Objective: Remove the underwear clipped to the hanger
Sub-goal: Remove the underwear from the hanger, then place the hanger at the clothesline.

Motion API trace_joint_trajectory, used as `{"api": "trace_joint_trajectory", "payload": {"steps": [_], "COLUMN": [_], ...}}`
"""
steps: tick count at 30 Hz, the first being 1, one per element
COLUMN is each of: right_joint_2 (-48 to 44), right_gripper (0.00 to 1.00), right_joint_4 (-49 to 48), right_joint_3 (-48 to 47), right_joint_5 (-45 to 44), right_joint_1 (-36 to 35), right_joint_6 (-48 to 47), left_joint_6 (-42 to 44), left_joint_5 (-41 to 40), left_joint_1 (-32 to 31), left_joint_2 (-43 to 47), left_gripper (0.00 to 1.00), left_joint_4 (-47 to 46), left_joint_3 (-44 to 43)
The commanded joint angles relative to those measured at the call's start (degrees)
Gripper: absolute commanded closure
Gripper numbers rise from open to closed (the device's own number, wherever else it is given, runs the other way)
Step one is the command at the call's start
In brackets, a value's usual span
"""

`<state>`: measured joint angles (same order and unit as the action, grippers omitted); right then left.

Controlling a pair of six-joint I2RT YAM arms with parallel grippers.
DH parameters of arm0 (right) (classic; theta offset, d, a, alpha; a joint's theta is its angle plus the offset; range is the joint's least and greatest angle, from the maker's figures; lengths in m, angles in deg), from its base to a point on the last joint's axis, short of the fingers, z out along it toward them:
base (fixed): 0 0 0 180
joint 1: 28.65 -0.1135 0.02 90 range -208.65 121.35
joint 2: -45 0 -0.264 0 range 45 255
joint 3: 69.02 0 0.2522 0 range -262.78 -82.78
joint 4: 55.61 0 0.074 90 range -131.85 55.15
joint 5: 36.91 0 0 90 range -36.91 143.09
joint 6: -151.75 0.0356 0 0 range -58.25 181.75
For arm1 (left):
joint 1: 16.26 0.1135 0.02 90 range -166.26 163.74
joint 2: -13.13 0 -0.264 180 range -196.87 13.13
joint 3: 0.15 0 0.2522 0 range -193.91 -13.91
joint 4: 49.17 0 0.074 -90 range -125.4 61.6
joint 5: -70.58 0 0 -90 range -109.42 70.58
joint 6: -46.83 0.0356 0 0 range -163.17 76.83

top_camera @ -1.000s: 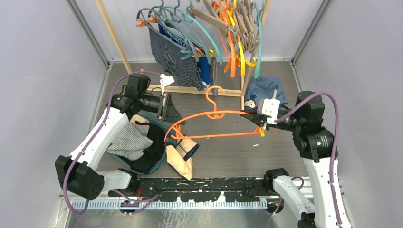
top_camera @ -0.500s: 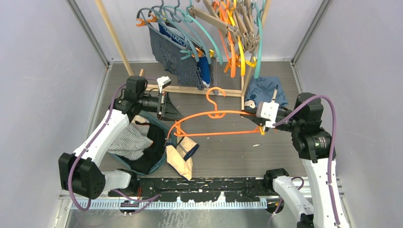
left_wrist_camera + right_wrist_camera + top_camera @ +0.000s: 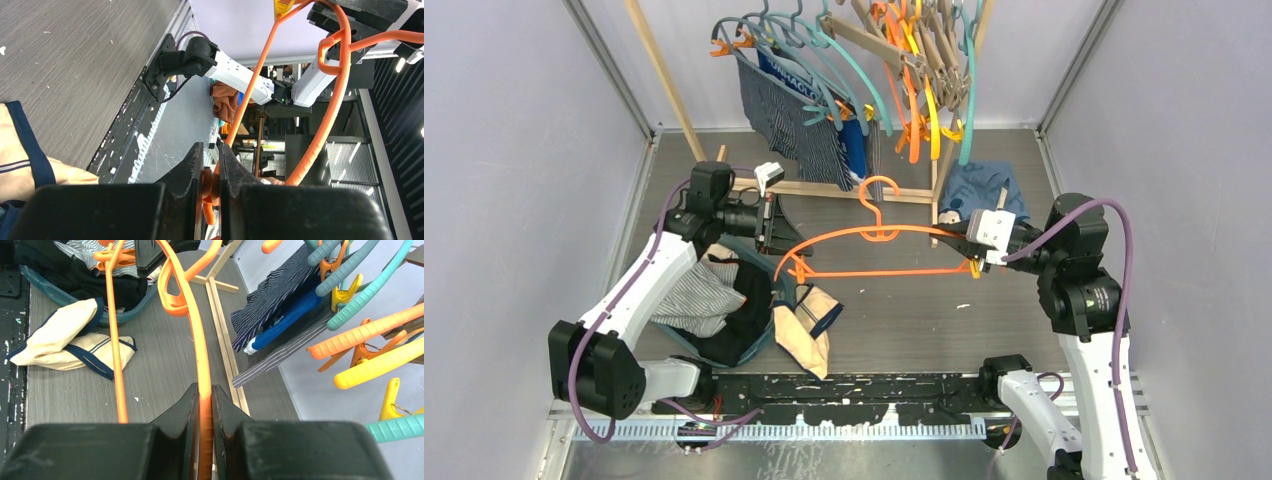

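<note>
An orange hanger (image 3: 884, 271) hangs level above the table between both arms, with no garment on it. My left gripper (image 3: 782, 245) is shut on the orange clip (image 3: 210, 180) at the hanger's left end. My right gripper (image 3: 959, 243) is shut on the hanger's right arm (image 3: 192, 330). Beige underwear with navy trim (image 3: 809, 325) lies on the table below the hanger's left end. Navy pinstriped underwear (image 3: 794, 115) and bright blue underwear (image 3: 854, 150) hang clipped to teal hangers on the rack at the back.
A teal basket (image 3: 764, 335) at the left holds a grey striped garment (image 3: 694, 300) and dark ones. The wooden rack's base (image 3: 844, 190) crosses behind the hanger. Several empty hangers (image 3: 924, 90) crowd the rack's right. A blue cartoon-face garment (image 3: 984, 190) lies behind my right gripper.
Both grippers have carried the hanger a little toward the rack. Its left end has drawn away from the beige underwear on the table.
</note>
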<state>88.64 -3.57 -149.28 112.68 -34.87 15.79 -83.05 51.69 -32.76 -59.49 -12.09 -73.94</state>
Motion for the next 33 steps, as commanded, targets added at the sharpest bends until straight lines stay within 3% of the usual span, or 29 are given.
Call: {"api": "trace_joint_trajectory", "payload": {"steps": [1,6,13,21,26,33], "right_joint_2": [-0.08,0.20,0.16,0.97,1.37,1.14], "right_gripper": [0.99,0.99,0.99,0.99,0.99,0.99], "right_joint_4": [-6.47,-7.88,-6.23,-2.26,3.45,9.77], "right_joint_3": [0.76,2.00,2.65,1.01,-0.57,-0.30], "right_joint_5": [-0.57,0.30,2.49,4.90,6.25,6.68], "right_joint_1": [0.48,0.51,0.55,0.51,0.50,0.47], "right_joint_6": [3.35,4.68,4.35,3.47,0.67,-3.02], "left_joint_6": [-0.67,-1.65,-1.54,1.18,7.37,24.96], "left_joint_5": [2.10,2.37,2.78,3.06,1.55,-5.27], "left_joint_1": [0.13,0.08,0.10,0.49,1.64,2.27], "left_joint_2": [1.67,1.95,3.00,4.56,5.17,5.75], "left_gripper": [1.00,1.00,0.72,0.47,0.29,0.18], "left_joint_4": [-3.10,-4.13,-6.35,-6.30,-2.50,12.58], "left_joint_3": [0.63,0.99,1.69,1.54,-0.47,-8.95]}}
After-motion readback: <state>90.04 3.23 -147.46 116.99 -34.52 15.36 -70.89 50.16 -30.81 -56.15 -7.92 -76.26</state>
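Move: The orange clip at the hanger's left end is still pinched by its handles in the left gripper, its middle about 2 cm back from and 3 cm below the hand point. From that hand the hanger's hook is some 15 cm right, 7 ahead and 5 higher; the underwear already lies on the floor about 20 cm back and 30 below. The clip is some 27 cm left of the right hand, 6 back and 10 lower. Let the left gripper open wide off the orange clip's handles, nearly in place, then ease it about 1 cm up and 1 cm left, away from the clip, rolling some 15 degrees. Keep the right gripper shut on the hanger; after a slight forward dip, lower it to about 3 cm below its start and draw it back a little, its forward side tipping down about 10 degrees. ##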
